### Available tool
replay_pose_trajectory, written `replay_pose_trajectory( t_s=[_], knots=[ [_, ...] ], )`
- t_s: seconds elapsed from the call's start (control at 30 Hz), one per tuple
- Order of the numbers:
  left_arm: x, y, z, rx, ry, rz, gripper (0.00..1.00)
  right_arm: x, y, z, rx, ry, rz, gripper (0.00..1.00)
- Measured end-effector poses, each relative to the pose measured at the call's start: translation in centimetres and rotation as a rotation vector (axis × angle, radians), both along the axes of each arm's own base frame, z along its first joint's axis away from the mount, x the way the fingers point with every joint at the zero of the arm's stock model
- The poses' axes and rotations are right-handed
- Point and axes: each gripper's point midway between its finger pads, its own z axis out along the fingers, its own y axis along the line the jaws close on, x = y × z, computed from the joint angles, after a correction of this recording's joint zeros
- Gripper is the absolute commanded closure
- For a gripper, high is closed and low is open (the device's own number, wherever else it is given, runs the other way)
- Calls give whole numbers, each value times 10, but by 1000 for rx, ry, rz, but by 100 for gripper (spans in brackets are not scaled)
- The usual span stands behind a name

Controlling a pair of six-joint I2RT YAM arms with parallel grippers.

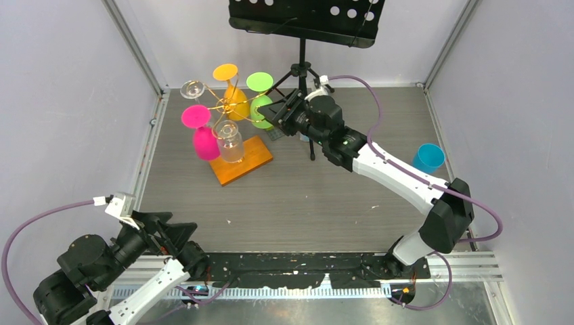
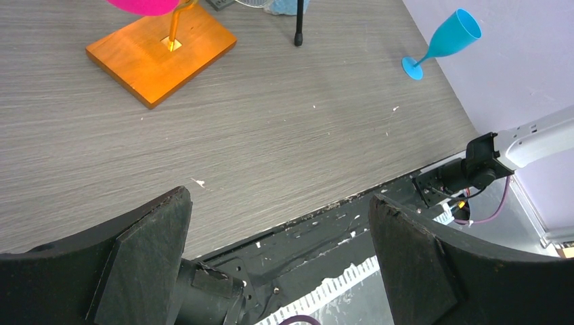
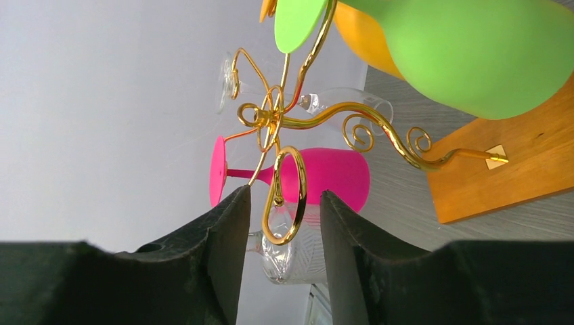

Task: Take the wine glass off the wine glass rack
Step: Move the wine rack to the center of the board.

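The wine glass rack, gold wire arms on an orange wooden base, stands at the back left of the table. Pink, orange, green and clear wine glasses hang from it upside down. My right gripper sits against the rack's right side, beside the green glass. In the right wrist view its jaws stand apart on either side of a gold wire loop, touching nothing, with a clear glass behind and the green bowl above. My left gripper is wide open and empty above the table's near edge.
A black tripod music stand rises just behind the right gripper; one leg reaches the table. A blue wine glass stands upright on the table at the right. White walls enclose the table on three sides.
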Motion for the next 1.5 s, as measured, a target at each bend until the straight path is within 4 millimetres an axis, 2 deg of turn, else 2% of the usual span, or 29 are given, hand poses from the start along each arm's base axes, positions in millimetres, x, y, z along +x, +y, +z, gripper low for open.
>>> replay_pose_trajectory(
  t_s=[0.17, 0.3, 0.4, 0.5, 0.57, 1.1, 1.5],
  knots=[
    [-1, 1, 0, -5, -6, 0, 0, -2, 6, -2, 8, 11, 10, 61],
    [-3, 3, 0, -10, -11, 1, 0, -3, 10, -4, 12, 18, 15, 73],
    [-3, 4, -1, -7, -9, 4, 0, -3, 11, -5, 16, 22, 16, 78],
    [-3, 5, -2, -5, -8, 7, 0, -3, 11, -4, 28, 34, 14, 91],
    [-3, 5, -2, -4, -8, 8, 0, -3, 12, -3, 36, 37, 14, 94],
    [-5, 6, -2, -13, -15, 8, 0, -6, 13, -2, 42, 43, 9, 94],
    [-6, 7, -1, -33, -11, 12, 0, -18, 5, -3, 20, 52, 8, 94]
  ],
)
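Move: The empty gold ring of the wine rack, where the blue glass hung, lies about 2 cm to the right hand's left and about 1 cm ahead, level with the half-open fingers; the rack's hub is some 10 cm left and 1 cm ahead at much the same height. The green glass hangs about 8 cm ahead, 1 cm left and a little lower, the near clear glass some 9 cm left and 5 cm back. From the left hand the ring is roughly 29 cm ahead, 22 cm right and 5 cm higher. The right hand, rolled on its side so that its fingers lie one above the other, eases about 1 cm left onto the empty ring while the fingers close from half open and pinch the gold wire, stopping short of shut. It then holds almost still with the grip kept, before drawing the ring back about 1.5 cm and slightly right, away from the hub's starting place and towards the board's middle. ##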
